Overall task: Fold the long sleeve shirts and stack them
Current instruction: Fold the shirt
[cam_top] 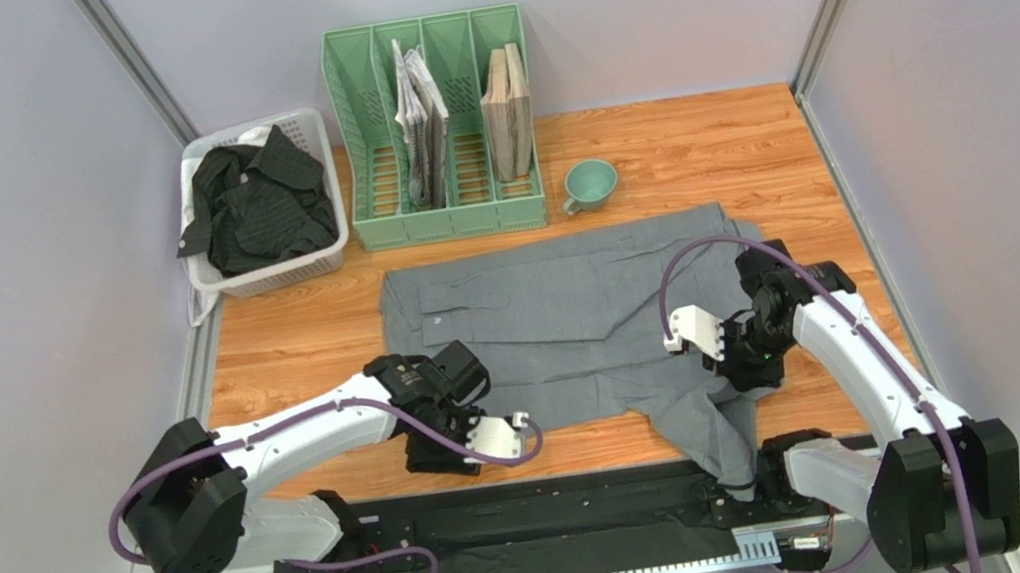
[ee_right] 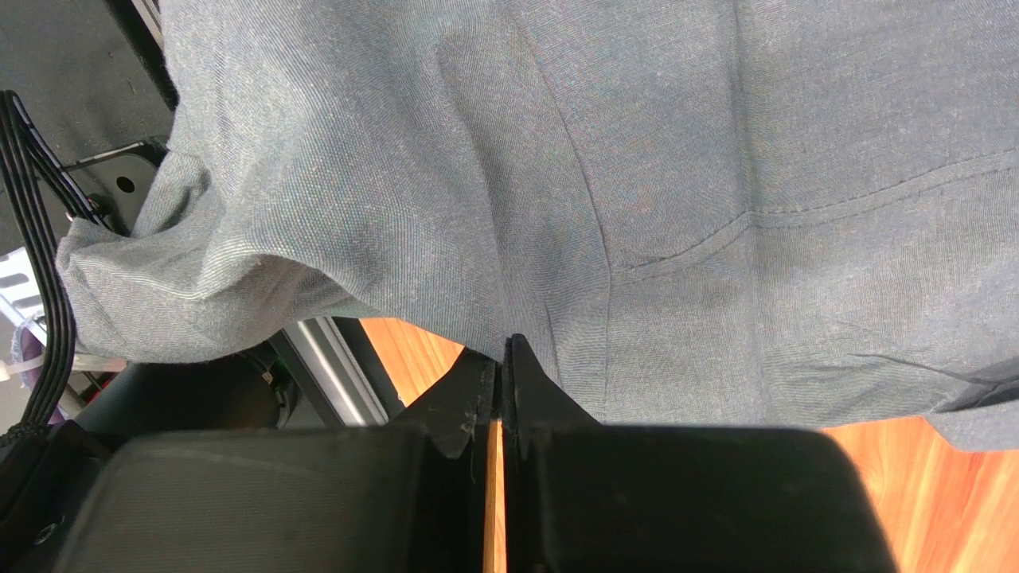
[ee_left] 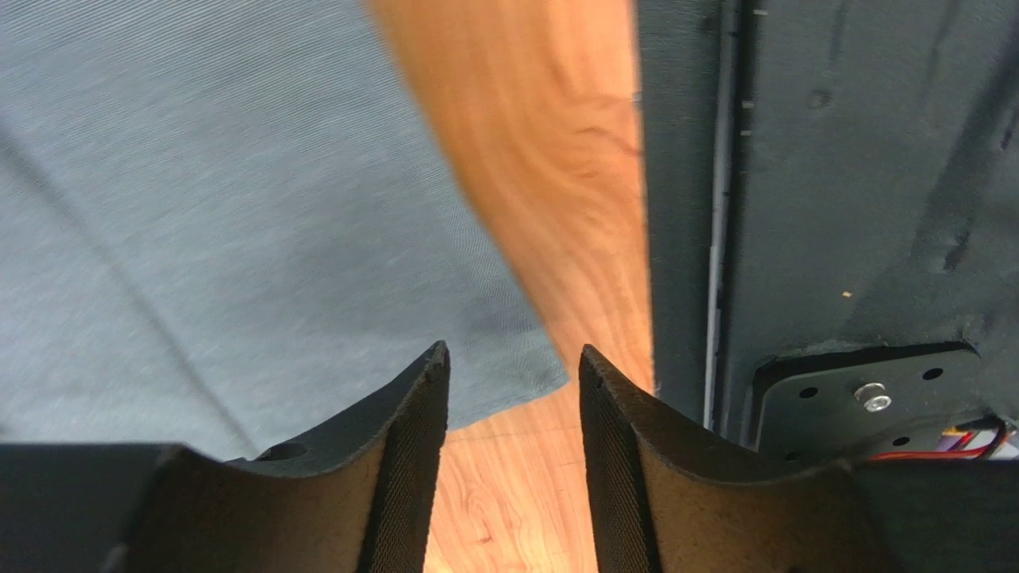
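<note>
The mid-grey long sleeve shirt (cam_top: 566,316) lies spread on the wooden table, with one sleeve (cam_top: 720,430) hanging over the front edge. It fills the right wrist view (ee_right: 574,179). My right gripper (cam_top: 724,353) is at its lower right edge, with its jaws (ee_right: 502,352) shut on the cloth's hem. My left gripper (cam_top: 487,446) is open and empty (ee_left: 514,358), low over the wood beside the shirt's near corner (ee_left: 526,370). The black striped shirt (cam_top: 253,204) lies crumpled in a white basket at the back left.
The white basket (cam_top: 315,263) stands at the back left. A green file rack (cam_top: 366,141) holding books stands at the back middle, with a green mug (cam_top: 589,184) next to it. A black metal beam runs along the front edge, also in the left wrist view (ee_left: 837,179).
</note>
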{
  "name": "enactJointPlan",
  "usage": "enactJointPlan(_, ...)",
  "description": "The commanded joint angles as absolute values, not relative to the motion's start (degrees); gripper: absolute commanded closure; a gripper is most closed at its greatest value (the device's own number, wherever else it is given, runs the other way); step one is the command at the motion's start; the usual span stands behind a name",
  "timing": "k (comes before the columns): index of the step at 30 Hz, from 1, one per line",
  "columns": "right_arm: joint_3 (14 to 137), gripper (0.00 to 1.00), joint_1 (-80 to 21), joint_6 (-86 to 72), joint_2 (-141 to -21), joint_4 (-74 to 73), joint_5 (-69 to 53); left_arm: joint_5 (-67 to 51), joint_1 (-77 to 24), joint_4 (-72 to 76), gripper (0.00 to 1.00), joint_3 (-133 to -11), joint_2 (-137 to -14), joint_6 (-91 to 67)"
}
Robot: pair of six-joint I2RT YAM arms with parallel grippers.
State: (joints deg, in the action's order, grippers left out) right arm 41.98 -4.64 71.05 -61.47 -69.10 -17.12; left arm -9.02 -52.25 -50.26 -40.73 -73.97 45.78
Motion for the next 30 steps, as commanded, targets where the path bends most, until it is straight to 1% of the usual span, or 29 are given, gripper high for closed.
enactJointPlan(1,43.2,1.0,-4.9,69.9,-60.2,-68.2,-17.0,-6.9,-56.8,-50.2,0.48,-38.7,-74.0,47.7)
enactJointPlan(6,43.6,1.0,-4.9,69.4,-60.3,-68.4,-16.9,-2.7,-58.0,-49.4,0.5,-38.1,-78.0,47.1)
enactJointPlan(9,43.7,1.0,-4.8,69.4,-60.5,-68.4,-17.1,-0.1,-58.2,-47.2,0.54,-37.8,-81.3,46.3)
enactJointPlan(12,44.1,1.0,-4.9,69.3,-60.1,-68.7,-17.2,-0.1,-58.1,-44.7,0.68,-37.5,-81.5,45.6)
enactJointPlan(13,44.4,1.0,-4.9,69.3,-59.9,-69.1,-17.3,-0.1,-58.1,-44.8,0.82,-37.5,-81.2,45.4)
enactJointPlan(14,44.6,1.0,-4.9,69.2,-59.4,-69.8,-17.2,-0.1,-58.1,-44.8,0.9,-37.5,-80.2,45.2)
enactJointPlan(16,45.6,1.0,-4.9,69.4,-57.6,-70.8,-17.7,-0.5,-58.1,-46.5,1.0,-37.2,-78.1,45.2)
enactJointPlan(20,47.5,1.0,-4.9,69.5,-53.7,-74.7,-18.9,-2.1,-58.0,-49.9,1.0,-37.0,-69.8,44.3)
enactJointPlan(24,48.7,1.0,-4.8,69.2,-50.2,-76.9,-18.9,-5.3,-57.2,-56.4,1.0,-39.1,-63.5,44.6)
enactJointPlan(29,53.3,1.0,-3.5,69.3,-48.0,-78.5,-19.2,-7.3,-53.4,-62.1,1.0,-41.9,-55.6,46.7)
enactJointPlan(30,53.9,1.0,-3.3,69.0,-48.6,-77.9,-19.2,-7.3,-51.3,-62.3,1.0,-42.6,-55.2,48.1)
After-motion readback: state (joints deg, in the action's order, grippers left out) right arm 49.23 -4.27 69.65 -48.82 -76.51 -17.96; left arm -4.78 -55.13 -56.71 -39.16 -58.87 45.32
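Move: The shirt's near-left corner lies almost under the left hand's open fingers, about 1 cm to their left and 2 cm lower; the shirt's far-left corner is some 25 cm ahead and 7 cm left. The right hand already pinches the near edge at its right end; the far-right corner is roughly 22 cm ahead of it and 3 cm right, the folded sleeve about 7 cm back and 6 cm left. Left hand sinks to pinch the near-left corner, then both lift about 5 cm, right keeping its grip. ##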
